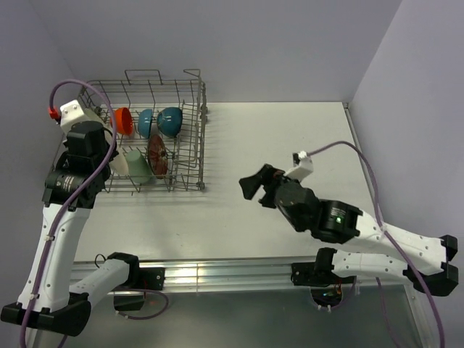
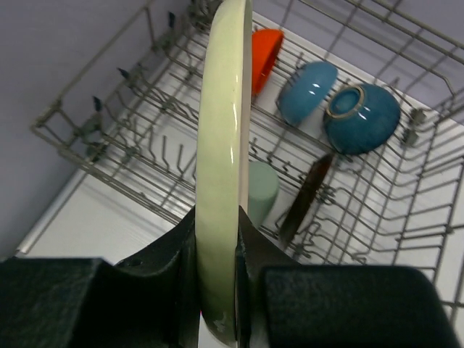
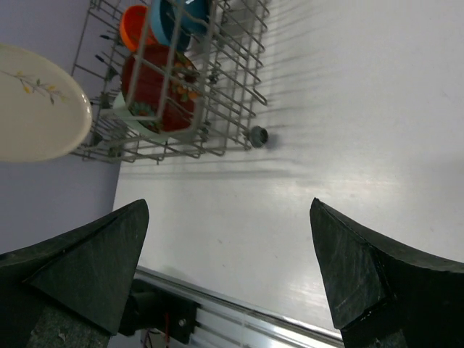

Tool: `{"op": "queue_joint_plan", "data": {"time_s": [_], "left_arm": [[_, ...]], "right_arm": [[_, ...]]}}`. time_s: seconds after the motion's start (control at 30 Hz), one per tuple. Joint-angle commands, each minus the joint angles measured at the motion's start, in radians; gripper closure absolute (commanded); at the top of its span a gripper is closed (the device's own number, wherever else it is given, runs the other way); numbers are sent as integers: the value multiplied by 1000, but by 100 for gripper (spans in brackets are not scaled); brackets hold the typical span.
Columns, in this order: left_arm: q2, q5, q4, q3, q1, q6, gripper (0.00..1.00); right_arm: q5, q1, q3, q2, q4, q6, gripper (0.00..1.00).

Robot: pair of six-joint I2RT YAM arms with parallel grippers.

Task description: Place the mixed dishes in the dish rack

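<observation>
My left gripper (image 2: 217,290) is shut on the upper rim of the large cream plate (image 2: 221,145), which stands on edge over the left part of the dish rack (image 2: 87,138). The twig motif shows on the plate (image 3: 36,101) in the right wrist view. Inside the rack (image 1: 201,130) sit the orange bowl (image 1: 123,120), the small blue bowl (image 1: 146,122), the teal bowl (image 1: 170,120), the pale green cup (image 1: 138,165) and the red floral bowl (image 1: 157,154). My right gripper (image 1: 254,185) hangs open over bare table, right of the rack.
The rack stands at the table's far left, close to the purple wall (image 1: 43,65). A purple cable (image 1: 80,85) loops above the left arm. The metal rail (image 1: 217,272) runs along the near edge.
</observation>
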Motion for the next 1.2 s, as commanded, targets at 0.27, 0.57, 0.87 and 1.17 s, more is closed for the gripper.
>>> {"op": "queue_joint_plan", "data": {"time_s": [0.27,0.57,0.87,1.17], "left_arm": [[-40,-179,204,3,10,67,100],[-3,-235,155,-20,97,75,100],[-18,-205,156,-97,151,23,100],[22,-199,144,-121,200,-32,100]], "right_arm": [[-433,-274,566,559,114,-352,2],[-417,-291,1068,976,-129,-373,11],[-384,-290,1035,1051,-166,-356,23],[-424,-286,1059,1116,-166,-376,38]]}}
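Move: The left hand already grips the cream plate; the rack's empty left tines lie about 12 cm to its left, 8 cm ahead and 22 cm below. From that hand the green cup is roughly 7 cm ahead, level sideways; the orange bowl 24 ahead, 10 left. For the right hand, the rack's right rim is some 16 cm ahead, 18 left and 2 below, with the red plate 17 ahead, 30 left. Forward and left in one quick arc of about 23 cm, the right hand rises some 6 cm and sinks back to bring its fingers astride the rack's right rim, rolling its left side down and closing from wide open to roughly two thirds. Meanwhile the left hand keeps the plate pinched on edge and carries it left, away from the cup, then lower too, turning counter-clockwise. ##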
